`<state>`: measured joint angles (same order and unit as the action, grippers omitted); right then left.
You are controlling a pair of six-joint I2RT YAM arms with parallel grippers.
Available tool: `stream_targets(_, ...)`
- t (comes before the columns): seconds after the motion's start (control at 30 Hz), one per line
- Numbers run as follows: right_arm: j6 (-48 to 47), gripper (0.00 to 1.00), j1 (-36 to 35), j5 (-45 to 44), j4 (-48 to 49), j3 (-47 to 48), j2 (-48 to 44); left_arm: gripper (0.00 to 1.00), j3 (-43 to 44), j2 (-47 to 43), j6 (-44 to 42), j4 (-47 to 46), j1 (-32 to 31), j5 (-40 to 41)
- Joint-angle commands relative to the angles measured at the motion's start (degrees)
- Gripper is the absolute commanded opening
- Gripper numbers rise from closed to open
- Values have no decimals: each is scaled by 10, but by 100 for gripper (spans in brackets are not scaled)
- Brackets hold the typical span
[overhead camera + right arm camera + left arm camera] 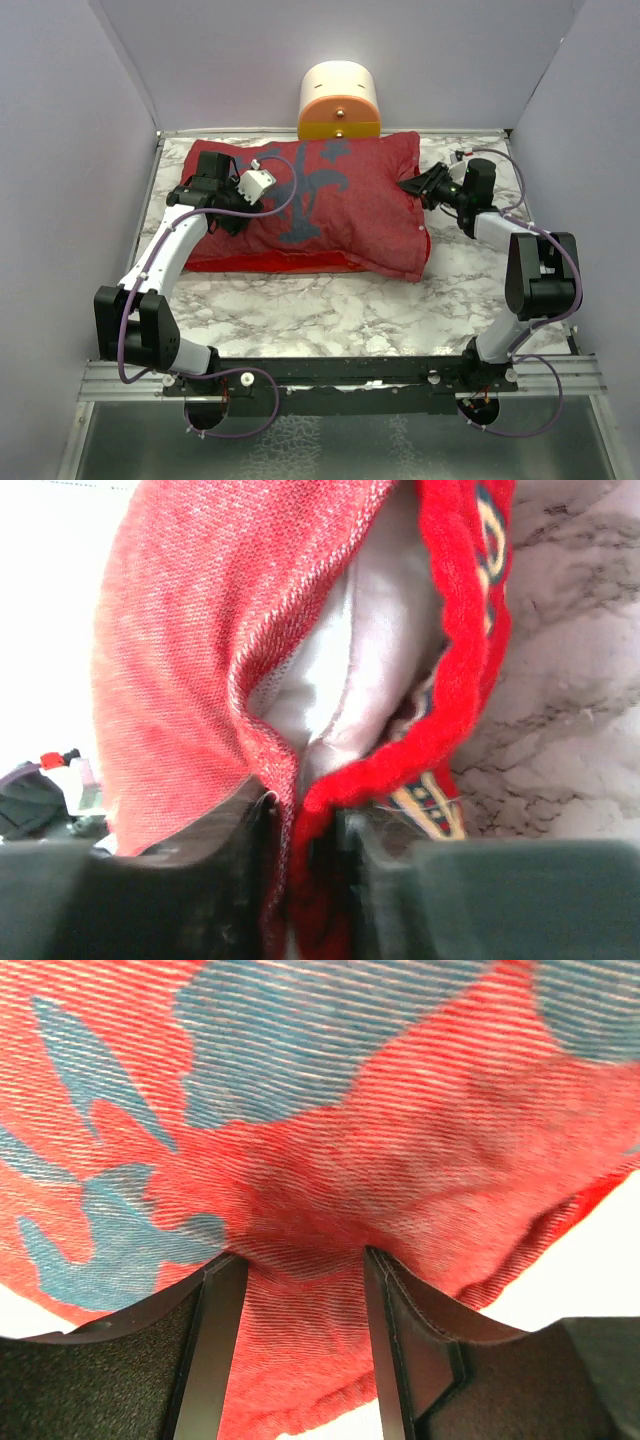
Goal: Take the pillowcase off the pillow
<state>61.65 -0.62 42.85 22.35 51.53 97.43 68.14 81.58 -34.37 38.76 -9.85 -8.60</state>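
The red pillowcase (pixel 330 200) lies across the far half of the table, its dull side with blue-grey shapes facing up. It still covers the pillow. My left gripper (pixel 235 210) is at its left end. In the left wrist view the gripper (pixel 297 1255) is open at the red fabric (pixel 400 1110), with its fingers held partly apart. My right gripper (pixel 410 187) is at the right edge. In the right wrist view it (pixel 305 805) is shut on the pillowcase's opening edge (pixel 180 630). The white pillow (pixel 350 660) shows inside the opening.
A cream-and-orange cylinder (pixel 339 100) stands at the back, touching the pillowcase's far edge. White walls close in the marble table (pixel 300 310) on the left, right and back. The arm bases sit at the near edge.
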Motion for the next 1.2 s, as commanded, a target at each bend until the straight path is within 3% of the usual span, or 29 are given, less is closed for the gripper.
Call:
stream_targets(0.0,-25,11,-13,2,-45,78,-37,54,33,-26,8,109,-2,-64)
stream_targets(0.03,-37,3,-12,-8,-75,102,-45,57,40,-31,6,119,-2,-66)
stream_targets(0.07,-48,1,-12,-17,-99,128,-53,60,47,-36,3,128,-2,-68)
stream_targets(0.23,-97,1,6,-70,-226,282,-95,95,126,-64,6,180,-2,-95)
stream_targets(0.27,-99,1,19,-74,-246,310,-103,98,145,-67,11,188,-1,-99)
stream_targets(0.43,-92,1,79,-92,-319,452,-127,99,247,-68,28,235,-1,-111)
stream_targets(0.6,-107,1,88,-143,-368,612,-126,99,323,-65,40,274,-1,-130)
stream_targets(0.77,-35,1,81,-57,-331,805,-41,99,372,-65,45,293,-1,-141)
stream_targets(0.87,-35,1,20,-25,-343,922,23,99,382,-72,45,289,-1,-138)
stream_targets(0.93,-73,1,-47,-19,-355,940,42,99,385,-76,45,289,-1,-139)
stream_targets(1.17,-266,1,-253,1,-440,776,41,99,397,-89,47,290,-1,-141)
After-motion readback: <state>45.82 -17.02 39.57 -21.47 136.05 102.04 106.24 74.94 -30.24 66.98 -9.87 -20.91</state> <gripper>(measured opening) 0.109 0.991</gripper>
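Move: The rim of the pillowcase's open end already lies between the right hand's part-closed fingers. From that hand, the middle of the pillow is about 20 cm to the left, 4 cm back and 8 cm down, the case's near corner some 19 cm straight back and 9 cm down, and the small cabinet about 13 cm ahead and 14 cm left. From the left hand, which is on the pillow, the rim is some 37 cm to the right and 9 cm ahead, at about the same height. The right hand closes fully on the rim of the pillowcase's open end and heaves it nearly 50 cm up off the table, first swinging to the right, then back past its start to about 10 cm left of it, sinking a little at the end while the fingers tip up by some 50 degrees and keep their pinch. The left hand opens wide and comes free of the pillow, drawing a few centimetres back and then rising about 22 cm, clear of the cloth. ##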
